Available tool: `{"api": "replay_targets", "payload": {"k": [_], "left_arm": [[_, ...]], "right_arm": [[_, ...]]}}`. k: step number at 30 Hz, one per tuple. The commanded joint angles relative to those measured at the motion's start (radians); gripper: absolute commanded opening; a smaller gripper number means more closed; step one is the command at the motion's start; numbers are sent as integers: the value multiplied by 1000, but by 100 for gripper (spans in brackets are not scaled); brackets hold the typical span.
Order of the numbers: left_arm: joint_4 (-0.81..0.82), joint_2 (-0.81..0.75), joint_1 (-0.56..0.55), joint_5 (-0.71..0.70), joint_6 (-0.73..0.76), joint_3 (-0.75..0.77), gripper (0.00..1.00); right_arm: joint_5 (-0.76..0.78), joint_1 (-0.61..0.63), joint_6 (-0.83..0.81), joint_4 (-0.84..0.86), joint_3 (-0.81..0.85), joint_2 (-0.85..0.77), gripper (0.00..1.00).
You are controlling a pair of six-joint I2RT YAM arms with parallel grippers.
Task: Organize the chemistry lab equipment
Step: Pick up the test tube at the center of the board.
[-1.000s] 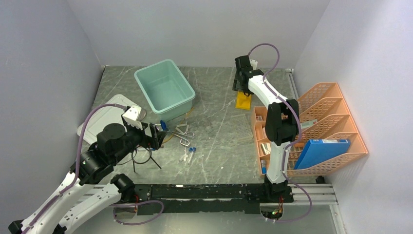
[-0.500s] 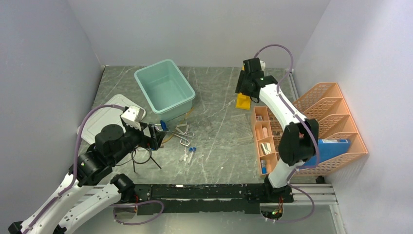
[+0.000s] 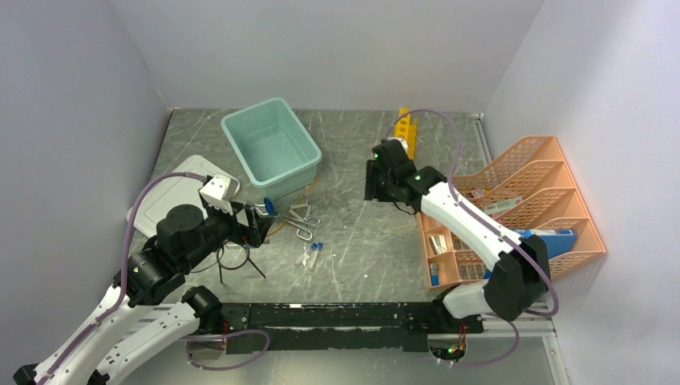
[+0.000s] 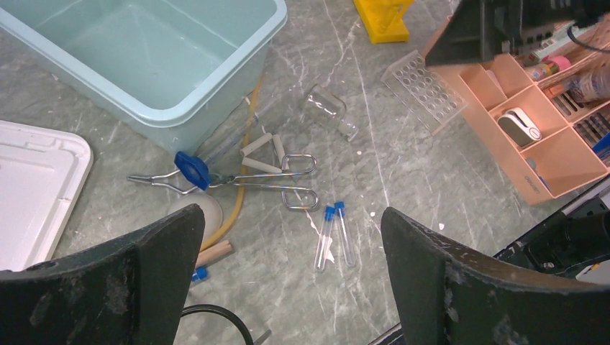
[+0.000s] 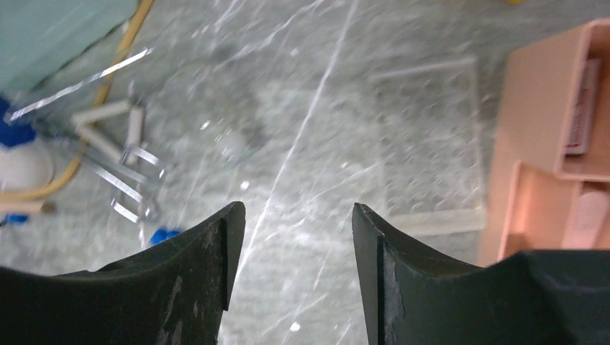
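The yellow test-tube rack (image 3: 407,131) stands at the back of the table, apart from both grippers; it also shows in the left wrist view (image 4: 381,16). My right gripper (image 3: 374,186) is open and empty over the table's middle (image 5: 296,215). My left gripper (image 3: 258,226) is open and empty above the clutter (image 4: 290,215). Below it lie two blue-capped tubes (image 4: 332,233), silver tongs (image 4: 277,180), the tan hose (image 4: 243,180), a wooden stick (image 4: 214,253) and the black ring stand (image 3: 236,258).
The teal tub (image 3: 271,151) sits at the back left, its white lid (image 3: 164,200) to the left. The orange organiser (image 3: 521,200) fills the right side. A clear well plate (image 4: 426,90) and a glass jar (image 4: 327,110) lie mid-table.
My right gripper has pulled away from the yellow rack, moving toward the near left over the table's middle; the rack now shows more, though its front end is still hidden behind the gripper. My left arm has hardly moved.
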Motion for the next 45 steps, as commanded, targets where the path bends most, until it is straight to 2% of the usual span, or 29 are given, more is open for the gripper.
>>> {"api": "replay_targets", "payload": {"k": [1,9,15,23,33,45], "left_arm": [[22,3,0,15,14,-5,96],[22,12,2,17,13,-4,96],[22,13,2,16,14,-4,96],[24,9,4,21,15,-6,96],[24,0,5,23,15,-6,96],[27,-20,5,28,17,-7,96]], "right_arm": [[-38,121,69,15,-72,-83,60],[-69,324,215,80,-174,-91,57],[-23,458,293,90,-163,-15,55],[23,572,387,117,-116,116,50],[133,627,521,102,-30,271,45],[162,650,610,96,14,390,39]]}}
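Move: The right hand, empty, is aimed at the nearer-to-it of two blue-capped test tubes, some 17 cm to its left, 13 cm back and 15 cm below. The second tube lies beside that one, about 3 cm farther left; the metal tongs' looped handles are some 6 cm farther out than the tube and 2 cm left of it. From the idle left hand the same tube is about 9 cm to the right, level in reach, and 25 cm below. Towards the blue-capped test tubes the right hand sweeps left about 18 cm and back some 15 cm, sinking 12 cm; the backward travel ends two thirds through, and the last stretch is mostly down. The wrist swings counter-clockwise, then partly returns, tipping the fingers some 10 degrees steeper, while they narrow part-way without shutting; no touch is seen. ##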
